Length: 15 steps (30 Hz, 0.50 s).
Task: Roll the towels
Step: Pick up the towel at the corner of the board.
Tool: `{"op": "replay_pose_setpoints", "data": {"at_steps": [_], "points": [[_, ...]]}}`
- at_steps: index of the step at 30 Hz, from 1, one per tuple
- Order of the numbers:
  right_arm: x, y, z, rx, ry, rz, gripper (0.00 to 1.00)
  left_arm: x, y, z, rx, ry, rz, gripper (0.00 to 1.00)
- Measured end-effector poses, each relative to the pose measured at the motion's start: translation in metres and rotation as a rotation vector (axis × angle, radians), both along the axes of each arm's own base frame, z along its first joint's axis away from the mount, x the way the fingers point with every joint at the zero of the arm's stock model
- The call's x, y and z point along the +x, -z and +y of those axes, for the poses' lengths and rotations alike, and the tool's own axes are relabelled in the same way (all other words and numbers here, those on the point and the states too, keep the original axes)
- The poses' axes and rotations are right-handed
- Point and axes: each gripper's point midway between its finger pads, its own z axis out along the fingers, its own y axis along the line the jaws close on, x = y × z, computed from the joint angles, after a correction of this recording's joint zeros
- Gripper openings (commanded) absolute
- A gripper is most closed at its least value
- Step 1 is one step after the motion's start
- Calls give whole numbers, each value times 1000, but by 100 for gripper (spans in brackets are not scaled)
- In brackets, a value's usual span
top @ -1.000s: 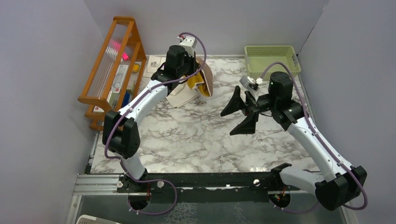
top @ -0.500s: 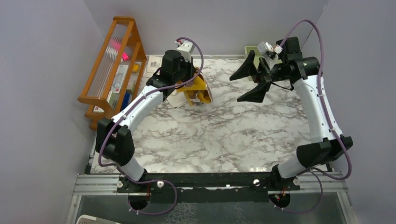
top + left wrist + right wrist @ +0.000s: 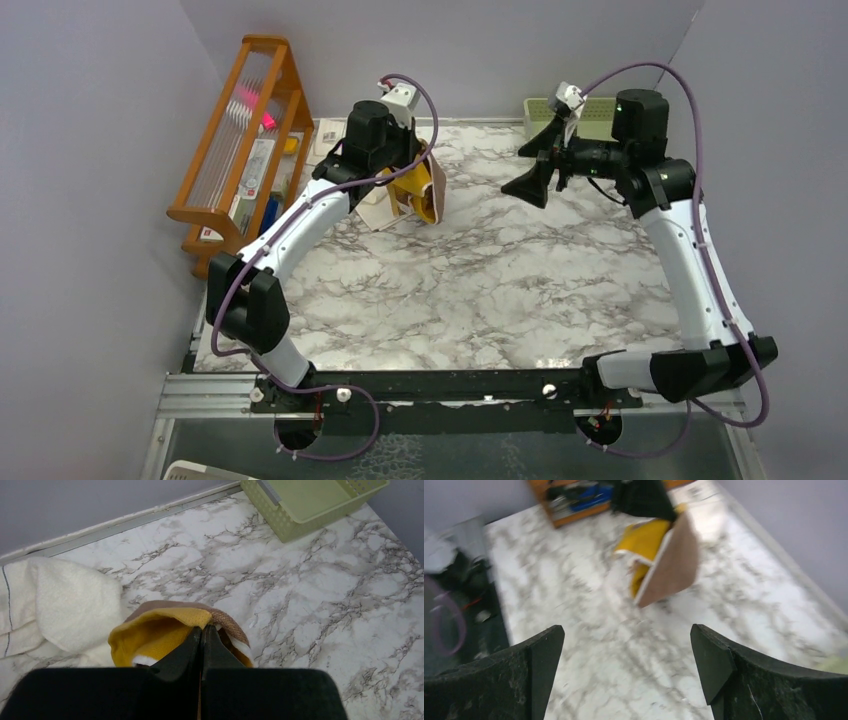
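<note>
My left gripper (image 3: 202, 628) is shut on the top edge of the brown towel (image 3: 231, 623), holding it up so its mustard-yellow reverse (image 3: 155, 630) hangs open. In the top view this towel (image 3: 423, 190) dangles at the table's back left, below my left gripper (image 3: 412, 172). The cream towel (image 3: 376, 212) lies crumpled on the marble just behind and left of it, and is also in the left wrist view (image 3: 65, 600). My right gripper (image 3: 536, 163) hovers open at the back right, pointing left at the brown towel (image 3: 671, 565), well apart from it; nothing sits between its jaws (image 3: 626, 635).
A light green basket (image 3: 592, 112) stands at the back right corner, right behind the right gripper; it also shows in the left wrist view (image 3: 310, 502). A wooden rack (image 3: 243, 130) holding small items stands along the left wall. Grey walls close in the table.
The right arm swung from mid-table up to the back right, its open gripper now facing the brown towel. The left gripper kept its hold and shifted the hanging towel slightly.
</note>
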Motion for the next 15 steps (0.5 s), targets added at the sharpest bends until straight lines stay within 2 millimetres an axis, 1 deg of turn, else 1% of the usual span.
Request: {"op": "replay_pose_setpoints", "data": {"at_steps": [2,3,4,5,7,10,11,13,15], "points": [[17,-16,-10,2,148,-87,100,3,-5,-3,-8,7,-9,0],[24,-19,-16,11,220,-132,100,3,-7,-4,-10,10,-11,0],[33,-18,-26,33,318,-191,100,4,-7,-4,-12,12,-11,0],[36,-9,-34,57,397,-235,100,3,-7,-5,-12,14,-10,0],[36,26,-56,99,555,-297,100,3,-7,-5,-13,18,-9,0],[35,106,-84,106,732,-317,100,1,-7,-4,-11,18,-7,0],[37,134,-92,87,781,-294,100,0,-8,-4,-11,18,-7,0],[43,182,-106,37,874,-229,100,-3,-11,-2,-14,16,-14,0],[46,224,-120,-11,958,-179,100,-9,-19,1,-20,14,-26,0]]}}
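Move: From the wide-open right hand, the yellow-brown towel hanging in the left fingers has its middle about 22 cm to the left, 11 cm ahead and 20 cm below. The green basket stands roughly 30 cm ahead of the right hand, 15 cm to its right and 31 cm lower. The hanging towel's middle is some 13 cm below the left hand and 5 cm back; the white towel lies about 8 cm ahead of that hand, 8 cm left and 27 cm down. Swinging away from the hanging towel, the empty right hand drops some 23 cm and moves about 12 cm to the right, after a short reach forward, while it turns about 55 degrees clockwise so its wide-open fingers end up pointing forward rather than left. The left hand stays nearly in place, still pinching the yellow-brown towel, and rises about 2 cm. ##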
